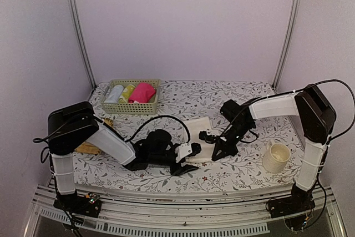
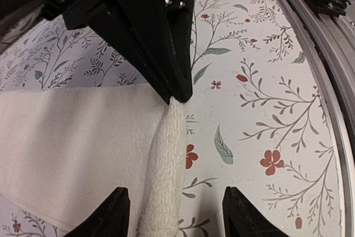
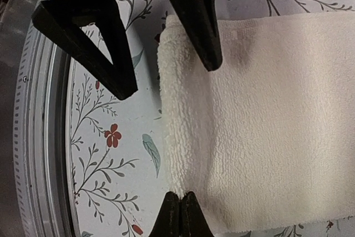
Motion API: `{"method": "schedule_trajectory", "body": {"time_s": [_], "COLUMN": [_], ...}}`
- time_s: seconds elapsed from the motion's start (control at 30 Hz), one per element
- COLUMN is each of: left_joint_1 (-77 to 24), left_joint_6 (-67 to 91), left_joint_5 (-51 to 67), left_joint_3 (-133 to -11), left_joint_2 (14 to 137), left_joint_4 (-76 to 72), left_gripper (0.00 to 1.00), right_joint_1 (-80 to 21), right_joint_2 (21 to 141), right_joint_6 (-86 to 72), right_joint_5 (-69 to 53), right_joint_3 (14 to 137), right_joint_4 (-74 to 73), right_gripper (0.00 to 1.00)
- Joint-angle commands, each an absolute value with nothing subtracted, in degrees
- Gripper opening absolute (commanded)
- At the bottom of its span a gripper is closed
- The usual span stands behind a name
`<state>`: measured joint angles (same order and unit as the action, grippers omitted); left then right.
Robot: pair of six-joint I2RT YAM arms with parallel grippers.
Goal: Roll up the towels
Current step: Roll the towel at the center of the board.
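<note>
A cream-white towel (image 1: 197,127) lies flat on the flowered table, its near edge lifted into a raised fold (image 2: 168,159). My right gripper (image 3: 181,199) is shut on one end of that fold (image 3: 183,137), pinching the cloth between its tips. My left gripper (image 2: 177,201) is open at the other end, one finger on each side of the fold and not touching it. In the top view both grippers, left (image 1: 187,160) and right (image 1: 219,149), meet at the towel's near edge. A rolled pink towel (image 1: 143,91) lies in the basket.
The tan basket (image 1: 118,106) at the back left also holds a white roll (image 1: 114,94) and a yellow-green roll (image 1: 127,91). A cream mug (image 1: 275,157) stands near the right arm. A straw mat (image 1: 87,148) shows partly behind the left arm. The table's metal rail (image 2: 327,54) runs along the near edge.
</note>
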<state>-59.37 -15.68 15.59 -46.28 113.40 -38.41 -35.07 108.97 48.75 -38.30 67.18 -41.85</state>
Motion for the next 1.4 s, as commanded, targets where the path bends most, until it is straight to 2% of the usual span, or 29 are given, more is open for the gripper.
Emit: {"method": "schedule_trajectory", "body": {"time_s": [0.0, 0.2, 0.33, 0.43, 0.53, 0.8, 1.07, 1.37], "left_joint_1": [-60.40, -60.42, -60.43, -60.44, -60.41, -59.11, -52.41, -48.97], "left_joint_6": [-17.19, -17.37, -16.43, -16.19, -16.04, -9.67, 7.37, 15.90], "left_joint_5": [12.96, 14.67, 15.71, 16.66, 17.05, 24.71, 40.95, 45.84], "left_joint_3": [-48.17, -50.66, -50.42, -50.68, -50.80, -51.35, -51.51, -54.08], "left_joint_2": [116.00, 117.33, 116.61, 116.51, 116.69, 114.96, 115.42, 121.14], "left_joint_4": [-39.90, -38.37, -38.32, -37.12, -35.97, -32.00, -28.85, -26.34], "left_gripper": [0.58, 0.40, 0.39, 0.30, 0.25, 0.01, 0.00, 0.00], "right_joint_1": [-34.77, -34.14, -33.38, -32.69, -32.19, -31.32, -28.45, -27.60], "right_joint_2": [110.28, 110.89, 111.24, 111.35, 111.65, 113.27, 119.42, 127.86], "right_joint_6": [49.92, 49.76, 49.83, 50.01, 50.23, 51.21, 50.89, 48.11], "right_joint_5": [-41.47, -42.00, -42.41, -43.29, -43.87, -46.63, -50.66, -52.51], "right_joint_3": [68.09, 68.31, 68.44, 68.58, 68.87, 68.88, 74.74, 82.99], "right_joint_4": [-44.63, -44.90, -45.42, -45.68, -46.29, -50.39, -59.29, -63.28], "right_gripper": [0.03, 0.03, 0.03, 0.03, 0.03, 0.03, 0.03, 0.03]}}
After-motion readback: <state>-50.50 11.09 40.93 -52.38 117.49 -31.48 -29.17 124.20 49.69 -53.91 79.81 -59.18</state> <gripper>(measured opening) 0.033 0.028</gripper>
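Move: My left hand's open fingers straddle the left end of the white towel's near edge, which lies about 1 cm ahead, 1 cm to the right and 1 cm below. The towel's flat body is centred roughly 11 cm ahead of that hand, 2 cm right and 2 cm down, with the mug some 30 cm to its right, about level fore and aft. My right hand already pinches the right end of that edge, right between its fingers. I ease my left hand down, forward and to the right by 1 cm or so each, then shut its fingers on the left end of the near edge. I draw the closed hand back about 2 cm and return it forward and slightly up, rolling it over forward some 35 degrees. My right hand keeps its pinch, shifts about a centimetre and back, and rolls the same way about 25 degrees. ##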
